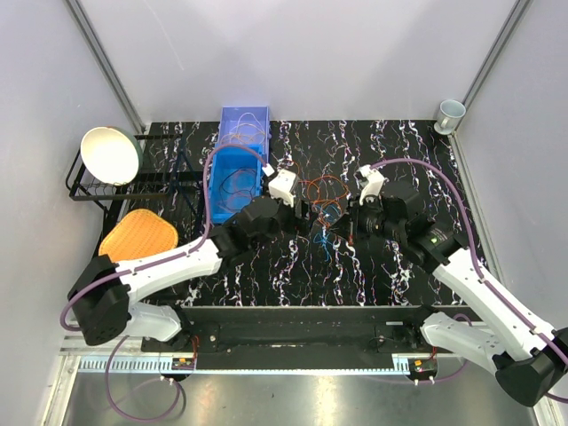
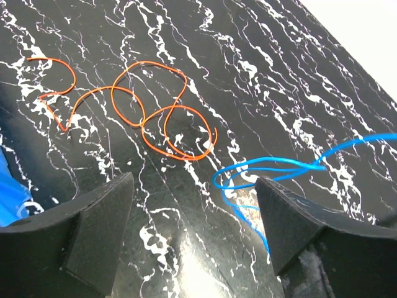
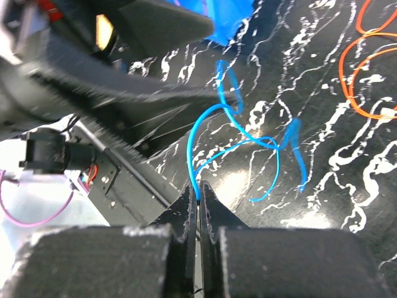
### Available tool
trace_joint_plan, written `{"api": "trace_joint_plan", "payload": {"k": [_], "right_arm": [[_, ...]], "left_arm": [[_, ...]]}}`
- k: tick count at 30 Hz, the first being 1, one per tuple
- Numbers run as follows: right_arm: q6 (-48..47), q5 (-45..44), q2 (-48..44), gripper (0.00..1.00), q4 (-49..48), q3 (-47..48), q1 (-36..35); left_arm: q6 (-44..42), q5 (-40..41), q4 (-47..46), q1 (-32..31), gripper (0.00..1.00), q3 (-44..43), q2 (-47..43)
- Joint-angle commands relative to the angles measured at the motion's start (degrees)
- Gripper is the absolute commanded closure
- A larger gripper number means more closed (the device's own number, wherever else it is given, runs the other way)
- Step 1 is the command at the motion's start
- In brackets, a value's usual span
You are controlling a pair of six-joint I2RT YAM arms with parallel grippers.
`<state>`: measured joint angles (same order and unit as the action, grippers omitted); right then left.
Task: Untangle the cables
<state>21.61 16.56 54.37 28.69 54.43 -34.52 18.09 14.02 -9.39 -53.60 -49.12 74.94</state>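
Observation:
The cables are thin wires on the black marbled table. An orange cable [image 2: 155, 112] lies in loose loops ahead of my left gripper [image 2: 193, 186], which hovers open and holds nothing. A blue cable [image 2: 267, 164] loops just in front of its right finger [image 2: 291, 217] and runs off to the right. My right gripper [image 3: 198, 189] is shut on one end of that blue cable [image 3: 236, 143], lifting it off the table. From above, the orange loops [image 1: 324, 191] and the blue cable [image 1: 326, 232] lie between the left gripper [image 1: 306, 220] and the right gripper [image 1: 344, 224].
A blue bin [image 1: 244, 114] behind the left arm holds more thin wires [image 1: 235, 182]. A black rack with a white bowl [image 1: 111, 155] and an orange pad [image 1: 138, 235] stand at the left. A cup [image 1: 450, 114] sits at the back right. The left arm [image 3: 124, 93] fills the right wrist view's upper left.

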Motion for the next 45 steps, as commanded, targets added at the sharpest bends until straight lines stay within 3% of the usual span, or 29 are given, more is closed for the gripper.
{"api": "trace_joint_plan", "payload": {"k": [1,10,13,16,17,18,23,29,30,31,34,37,41,45], "right_arm": [[-0.78,5.23,-1.81,1.0,-0.47,3.22,-0.46],[-0.16,9.37,-3.92,1.0,1.28,4.89,-0.37],[0.01,9.46,-4.62,1.0,2.33,6.12,-0.37],[-0.51,8.85,-5.41,1.0,3.65,8.14,-0.37],[-0.69,8.5,-5.68,1.0,4.0,8.23,-0.37],[-0.77,7.71,-5.76,1.0,4.53,7.97,-0.37],[-0.25,5.86,-6.64,1.0,5.94,5.34,-0.46],[-0.34,-1.42,-9.89,1.0,9.98,4.28,-0.37],[-0.16,-5.62,-9.9,0.93,11.81,3.93,-0.37],[0.54,-8.18,-9.81,0.58,12.7,3.75,-0.37],[2.55,-16.28,-8.23,0.31,16.39,2.87,-0.37],[4.4,-19.54,-7.44,0.28,16.84,2.17,-0.46],[5.2,-17.18,-7.52,0.28,13.6,1.9,-0.37],[4.41,-8.42,-6.65,0.3,7.81,2.34,-0.37]], "left_arm": [[0.72,3.55,-7.48,-0.19,0.23,-2.03,2.31],[1.51,4.43,-10.65,-0.19,0.3,-1.5,4.16],[1.51,5.66,-10.3,-0.27,0.41,-1.33,4.78],[1.43,6.54,-9.51,-0.19,0.75,-1.24,4.96],[1.51,7.07,-9.33,-0.27,0.91,-1.24,4.78],[1.6,7.86,-9.07,-0.27,0.99,-1.15,4.69],[0.99,12.34,-4.77,0.86,1.0,-2.46,4.08],[2.83,10.51,-0.37,6.93,1.0,-1.33,1.37],[2.57,9.89,-0.02,7.46,1.0,-1.67,0.66],[1.7,9.89,1.55,8.24,1.0,-2.2,0.21],[-0.59,11.81,7.34,8.95,1.0,-6.94,-0.58],[-1.74,13.4,11.47,9.31,1.0,-11.07,-0.76],[-2.44,11.65,12.37,9.39,1.0,-12.49,-2.42],[-2.88,7.62,14.83,9.31,1.0,-14.5,-3.04]]}}
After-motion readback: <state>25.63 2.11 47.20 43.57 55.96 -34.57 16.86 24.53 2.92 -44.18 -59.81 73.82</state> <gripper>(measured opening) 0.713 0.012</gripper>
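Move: The blue cable, held by one end in the right hand's shut fingers, hangs past the open left fingers, its near stretch about 3 cm ahead, 3 cm right and 1 cm below the left hand. From there the orange cable lies some 6 cm ahead, 4 cm right, 18 cm down; the blue bin 8 cm ahead, 18 cm left, 15 cm down. For the right hand, the left gripper is about 5 cm ahead, 7 cm left, 3 cm lower. The blue cable passes from right to left: the left fingers ease about 2 cm forward and pinch it while the right hand, still gripping, draws back and up, then sinks. The left swings left and forward towards the blue bin, turning some 20 degrees counter-clockwise, then lifts 5 cm; the right opens, lets go and moves right, turning clockwise. ##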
